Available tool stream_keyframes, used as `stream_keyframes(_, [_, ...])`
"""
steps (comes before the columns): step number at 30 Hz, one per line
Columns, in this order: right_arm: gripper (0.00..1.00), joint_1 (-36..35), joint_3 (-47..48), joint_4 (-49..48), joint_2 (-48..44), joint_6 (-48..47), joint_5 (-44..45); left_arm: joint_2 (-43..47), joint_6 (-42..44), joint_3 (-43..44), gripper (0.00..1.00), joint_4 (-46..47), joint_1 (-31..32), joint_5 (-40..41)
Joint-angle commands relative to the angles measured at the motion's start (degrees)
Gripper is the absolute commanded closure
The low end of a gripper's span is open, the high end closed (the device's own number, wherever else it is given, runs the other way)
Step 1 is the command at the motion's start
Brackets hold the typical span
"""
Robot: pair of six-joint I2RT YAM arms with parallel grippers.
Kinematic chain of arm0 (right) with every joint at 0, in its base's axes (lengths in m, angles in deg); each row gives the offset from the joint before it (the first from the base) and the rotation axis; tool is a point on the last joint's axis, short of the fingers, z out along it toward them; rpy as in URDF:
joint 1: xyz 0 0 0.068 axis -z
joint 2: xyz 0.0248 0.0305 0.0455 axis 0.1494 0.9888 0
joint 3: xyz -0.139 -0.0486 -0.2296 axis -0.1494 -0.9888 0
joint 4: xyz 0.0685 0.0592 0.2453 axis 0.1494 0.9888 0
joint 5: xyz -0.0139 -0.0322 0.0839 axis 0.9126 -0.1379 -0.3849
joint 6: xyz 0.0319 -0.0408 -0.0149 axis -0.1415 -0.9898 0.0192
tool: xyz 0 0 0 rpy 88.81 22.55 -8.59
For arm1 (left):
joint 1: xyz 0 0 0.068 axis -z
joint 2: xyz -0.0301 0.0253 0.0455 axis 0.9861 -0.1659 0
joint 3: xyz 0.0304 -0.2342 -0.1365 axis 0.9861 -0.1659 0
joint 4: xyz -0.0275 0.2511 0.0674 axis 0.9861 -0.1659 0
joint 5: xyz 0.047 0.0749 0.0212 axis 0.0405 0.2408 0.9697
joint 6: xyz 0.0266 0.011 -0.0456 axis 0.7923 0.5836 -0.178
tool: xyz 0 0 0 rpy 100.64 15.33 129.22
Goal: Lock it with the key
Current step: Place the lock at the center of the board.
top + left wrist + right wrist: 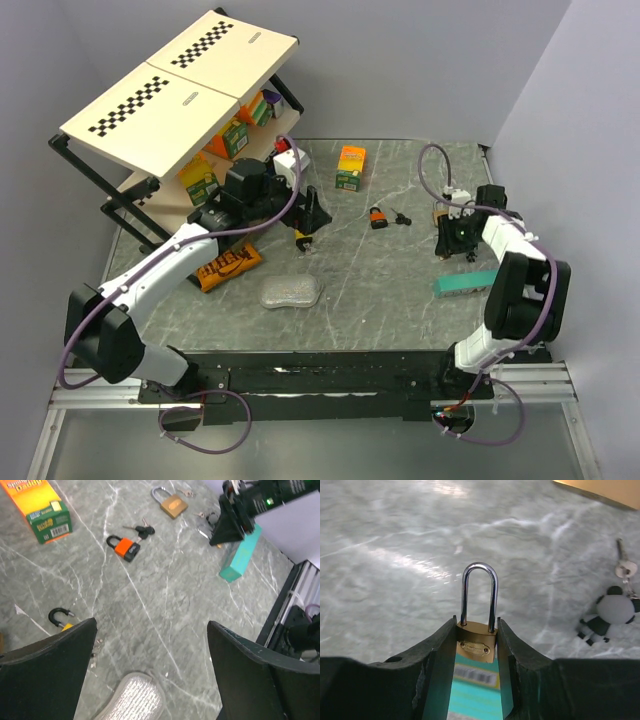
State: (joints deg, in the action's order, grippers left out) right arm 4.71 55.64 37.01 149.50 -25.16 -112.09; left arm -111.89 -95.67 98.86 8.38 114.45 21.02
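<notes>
My right gripper (477, 629) is shut on a small brass padlock (476, 644); its silver shackle (480, 587) points away from the wrist over the marble table. A key on a black-and-white keychain (614, 611) lies to its right. My left gripper (151, 625) is open and empty above the table. Beyond it lie an orange padlock (127, 548) with black-headed keys (142, 529) and another brass padlock (171, 506). A yellow padlock (60, 619) is partly hidden by the left finger. In the top view, the left gripper (305, 238) is mid-table and the right gripper (450, 245) at the right.
A teal box (465, 284) lies below the right gripper. A silver pouch (292, 292) and a snack bag (228, 265) lie front left. An orange-green box (350, 167) stands at the back. A tilted shelf (180, 90) with boxes fills the back left.
</notes>
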Motion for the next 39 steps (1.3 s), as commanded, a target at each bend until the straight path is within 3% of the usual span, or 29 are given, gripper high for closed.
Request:
stream_keyframes(1, [0.98, 1.6, 5.1, -2.1, 4.6, 1.9, 3.9, 0.4, 2.0, 0.5, 0.04, 1.0, -2.7, -6.0])
stream_keyframes(14, [0.91, 2.1, 10.3, -2.2, 13.5, 5.7, 8.5, -2.4, 3.7, 1.9, 0.04, -6.7, -3.0, -1.5])
stream_keyframes(19, [0.77, 2.0, 10.4, -1.8, 14.5, 7.0, 9.2, -4.6, 5.7, 1.6, 0.04, -8.7, -3.0, 0.4])
stream_keyframes(23, [0.59, 2.0, 10.2, -1.2, 15.1, 7.6, 9.3, -6.3, 6.0, 1.0, 0.04, -8.5, -3.0, 1.6])
stream_keyframes(27, [0.47, 2.1, 10.4, -0.8, 15.1, 8.5, 9.3, -8.2, 5.4, 1.6, 0.04, -8.5, -3.1, 2.9])
stream_keyframes(34, [0.27, 2.0, 11.0, 0.9, 11.2, 9.2, 6.9, -13.8, -0.9, 4.9, 0.02, -9.4, -3.0, 9.2])
stream_keyframes(37, [0.15, 1.9, 11.4, 1.2, 7.6, 9.1, 5.1, -17.7, -5.4, 7.3, 0.01, -10.4, -2.6, 13.4])
stream_keyframes(39, [0.01, 1.9, 11.4, 0.9, 5.4, 8.7, 4.4, -20.3, -7.1, 9.1, 0.04, -11.1, -2.4, 16.2])
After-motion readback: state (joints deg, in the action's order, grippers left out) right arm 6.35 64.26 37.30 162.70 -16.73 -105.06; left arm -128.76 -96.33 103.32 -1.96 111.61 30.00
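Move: The right hand holds the small brass lock; its landing spot is about 3 cm ahead, 4 cm right and 5 cm below. From that spot the panda key lies 6 cm right, the large brass lock 10 cm farther out, the teal box 7 cm back and 3 cm right. From the left hand, the yellow padlock is roughly 7 cm ahead, 4 cm left, 25 cm below; the silver tray is 6 cm back, 8 cm left. Right hand lowers the lock 5 cm, forward-right, then opens; left hand sinks 13 cm towards the yellow padlock. ##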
